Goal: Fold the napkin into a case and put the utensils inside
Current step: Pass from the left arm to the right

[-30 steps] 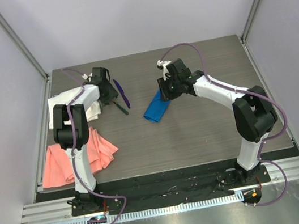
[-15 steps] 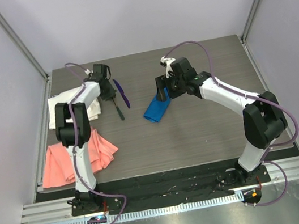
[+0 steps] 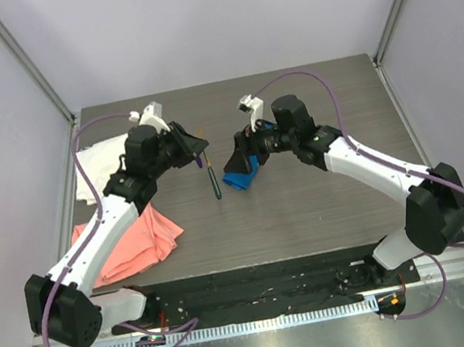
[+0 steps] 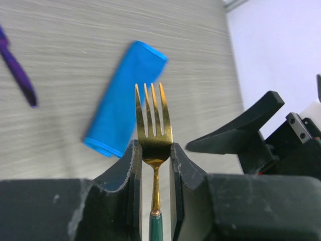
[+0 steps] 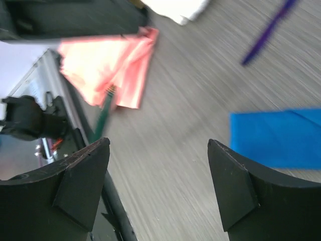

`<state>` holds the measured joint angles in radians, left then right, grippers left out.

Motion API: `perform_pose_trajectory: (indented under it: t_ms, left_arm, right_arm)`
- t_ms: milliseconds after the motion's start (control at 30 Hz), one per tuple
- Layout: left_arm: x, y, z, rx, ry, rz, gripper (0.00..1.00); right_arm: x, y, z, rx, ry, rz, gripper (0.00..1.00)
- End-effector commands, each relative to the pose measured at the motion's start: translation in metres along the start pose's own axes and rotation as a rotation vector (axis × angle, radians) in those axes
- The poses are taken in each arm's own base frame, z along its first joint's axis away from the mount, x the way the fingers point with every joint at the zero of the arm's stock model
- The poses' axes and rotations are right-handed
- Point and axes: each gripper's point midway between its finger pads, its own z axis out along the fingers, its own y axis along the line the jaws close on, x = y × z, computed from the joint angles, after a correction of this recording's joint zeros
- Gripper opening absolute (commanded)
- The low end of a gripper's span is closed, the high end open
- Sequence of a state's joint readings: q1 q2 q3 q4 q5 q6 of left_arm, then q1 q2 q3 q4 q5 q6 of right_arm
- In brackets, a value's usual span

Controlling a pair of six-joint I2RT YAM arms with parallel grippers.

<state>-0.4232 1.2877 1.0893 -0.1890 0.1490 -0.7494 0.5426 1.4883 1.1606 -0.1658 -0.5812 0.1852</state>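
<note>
The napkin lies folded into a narrow bright blue case (image 3: 239, 174) at the table's middle, also in both wrist views (image 4: 125, 100) (image 5: 281, 138). My left gripper (image 3: 196, 149) (image 4: 153, 148) is shut on the neck of a fork (image 4: 153, 120) with gold tines. Its dark green handle (image 3: 213, 181) hangs down just left of the case. The purple utensil (image 4: 17, 70) (image 5: 268, 30) lies on the table to the left of the case. My right gripper (image 3: 242, 149) (image 5: 158, 150) hovers open over the case's near end, with nothing between its fingers.
A salmon-pink cloth (image 3: 132, 243) (image 5: 110, 65) lies at the near left of the table. A white cloth (image 3: 93, 166) sits behind it by the left edge. The two grippers are close together above the case.
My left gripper shut on the fork, lifted it off the table and swung right toward the blue case. My right gripper opened wide and shifted a little left and nearer.
</note>
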Motion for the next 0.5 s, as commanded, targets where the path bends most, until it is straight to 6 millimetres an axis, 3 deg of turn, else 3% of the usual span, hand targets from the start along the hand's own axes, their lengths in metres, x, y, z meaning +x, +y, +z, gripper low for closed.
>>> perform_pose_trajectory:
  t_ms: [0, 33, 133, 267, 400, 467]
  left_arm:
    - [0.007, -0.028, -0.018, 0.099, -0.077, -0.052, 0.00]
    - [0.003, -0.031, -0.020, 0.107, -0.116, -0.078, 0.00]
    - [0.013, -0.032, -0.029, 0.117, -0.125, -0.102, 0.00]
    - [0.010, -0.040, -0.037, 0.153, -0.159, -0.121, 0.00]
    - [0.008, -0.042, -0.048, 0.170, -0.179, -0.132, 0.00]
    - [0.009, -0.043, -0.053, 0.179, -0.183, -0.144, 0.00]
  right_arm:
    - [-0.031, 0.064, -0.001, -0.191, -0.179, -0.081, 0.84]
    - [-0.028, 0.070, 0.000, -0.211, -0.182, -0.067, 0.84]
    - [-0.011, 0.088, 0.014, -0.253, -0.144, -0.053, 0.83]
    - [0.012, 0.107, 0.032, -0.287, -0.087, -0.046, 0.73]
    - [0.025, 0.100, 0.038, -0.230, -0.083, -0.074, 0.60]
    - [0.026, 0.093, 0.041, -0.194, -0.083, -0.093, 0.46]
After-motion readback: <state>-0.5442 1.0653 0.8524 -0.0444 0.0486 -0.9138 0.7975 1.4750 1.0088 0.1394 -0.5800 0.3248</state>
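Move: My left hand holds the fork at its neck. The green handle, which my open right hand wants, lies about 6 cm back and 9 cm left of my right hand, about level in height. My right gripper is some 12 cm right, 3 cm back and 4 cm below my left hand. From my right hand, the folded blue napkin is about 13 cm ahead, 4 cm right, 18 cm below; the purple knife 25 cm ahead, 17 cm left, 19 cm below. I swing my right hand back and left, about 8 cm each way, onto the fork's green handle, rising slightly then sinking again, turning some 10 degrees counter-clockwise. Its wide-open fingers begin closing around the handle late on. My left hand keeps its grip on the neck and eases back about 5 cm, slowing to a near stop with a small roll. ##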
